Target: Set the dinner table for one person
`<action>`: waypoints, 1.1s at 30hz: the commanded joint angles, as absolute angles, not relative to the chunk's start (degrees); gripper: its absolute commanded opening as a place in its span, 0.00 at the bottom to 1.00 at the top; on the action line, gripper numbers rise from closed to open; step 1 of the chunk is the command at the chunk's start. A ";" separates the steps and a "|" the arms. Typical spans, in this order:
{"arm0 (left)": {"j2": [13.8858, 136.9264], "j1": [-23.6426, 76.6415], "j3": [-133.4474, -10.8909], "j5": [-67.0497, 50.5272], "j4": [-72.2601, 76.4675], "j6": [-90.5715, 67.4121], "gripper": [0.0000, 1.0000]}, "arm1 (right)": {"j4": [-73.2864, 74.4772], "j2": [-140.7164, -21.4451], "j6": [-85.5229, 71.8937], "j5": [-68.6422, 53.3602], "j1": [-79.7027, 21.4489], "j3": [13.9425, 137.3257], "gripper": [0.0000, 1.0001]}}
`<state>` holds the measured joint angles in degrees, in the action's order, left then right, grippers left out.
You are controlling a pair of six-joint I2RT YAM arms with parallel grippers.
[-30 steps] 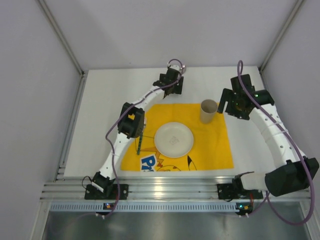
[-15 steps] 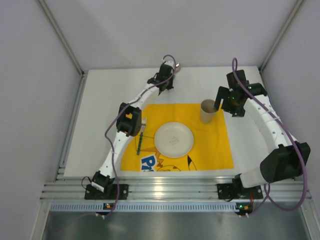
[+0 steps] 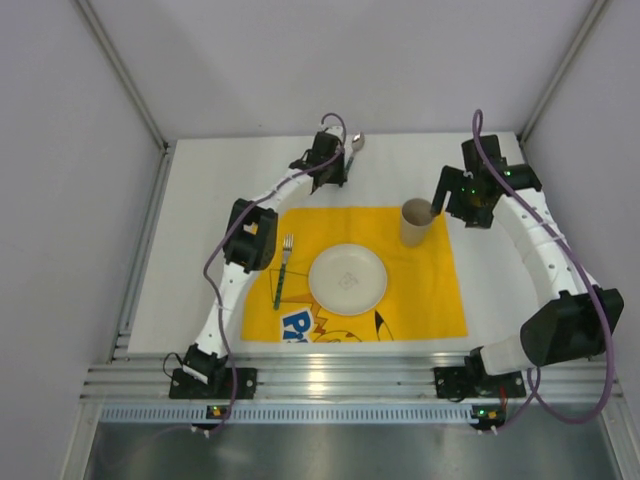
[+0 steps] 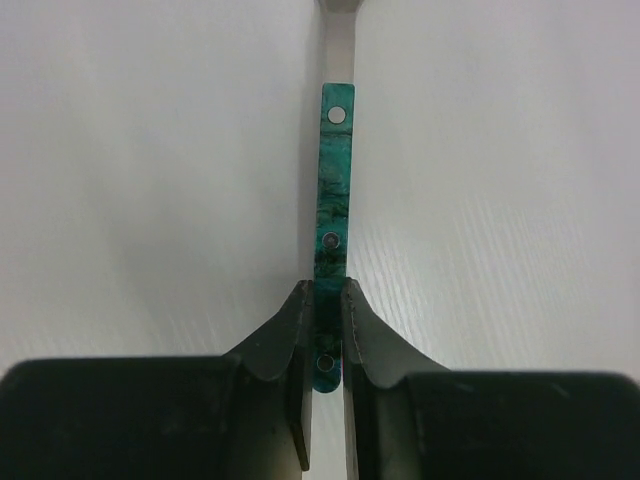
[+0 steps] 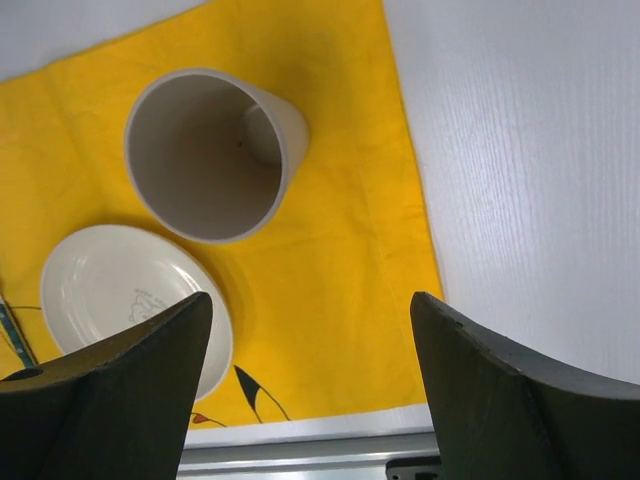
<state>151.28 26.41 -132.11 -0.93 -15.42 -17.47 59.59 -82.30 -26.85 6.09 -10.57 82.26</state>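
Observation:
At the back of the white dinner table (image 3: pixel 200 230), my left gripper (image 3: pixel 330 166) is shut on the green marbled handle (image 4: pixel 335 190) of a spoon, low down by its end rivet. The spoon lies on the dinner table (image 4: pixel 150 150), its metal bowl (image 3: pixel 357 142) pointing away from me. My right gripper (image 3: pixel 462 196) hovers open and empty (image 5: pixel 310 300) over the right side of the yellow cloth (image 5: pixel 340 250), just right of a beige cup (image 3: pixel 416 222) (image 5: pixel 205 150). A white plate (image 3: pixel 347 279) (image 5: pixel 120 290) sits mid-cloth. A green-handled fork (image 3: pixel 282 270) lies left of it.
The yellow cartoon-printed cloth (image 3: pixel 425 295) covers the table's middle. Grey walls close in the back and both sides. An aluminium rail (image 3: pixel 350 380) runs along the near edge by the arm bases. Bare white table (image 5: pixel 520 150) lies right of the cloth.
The left gripper has closed on the spoon handle at the back of the table. The left arm has shifted left, uncovering the fork. The right gripper has moved slightly.

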 commanded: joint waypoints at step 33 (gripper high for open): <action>96.16 25.22 -86.66 -15.65 -10.55 -27.07 0.00 | 17.75 -108.97 -49.31 -22.94 -23.38 103.00 0.77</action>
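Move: The spoon's handle is already pinched near its end by the left fingers, its middle about 7 cm ahead of them and 2 cm right, low over the table. From the open right gripper the spoon's middle lies some 36 cm ahead, 24 cm left and 17 cm lower; that gripper is about 29 cm back, 26 cm right and 16 cm above the left hand. The cup stands about 10 cm ahead, 7 cm left and 12 cm below the right hand; the plate 5 cm back, 26 cm left and 16 cm below it. The spoon, still pinched by the left fingers, is drawn back about 16 cm and raised nearly 20 cm, drifting slightly left as the hand rolls its left side down. The empty right hand rises forward, then sinks again while sweeping left towards the spoon, some 22 cm left and 14 cm forward in all, rolling its left side up roughly 40 degrees, fingers staying wide open. ##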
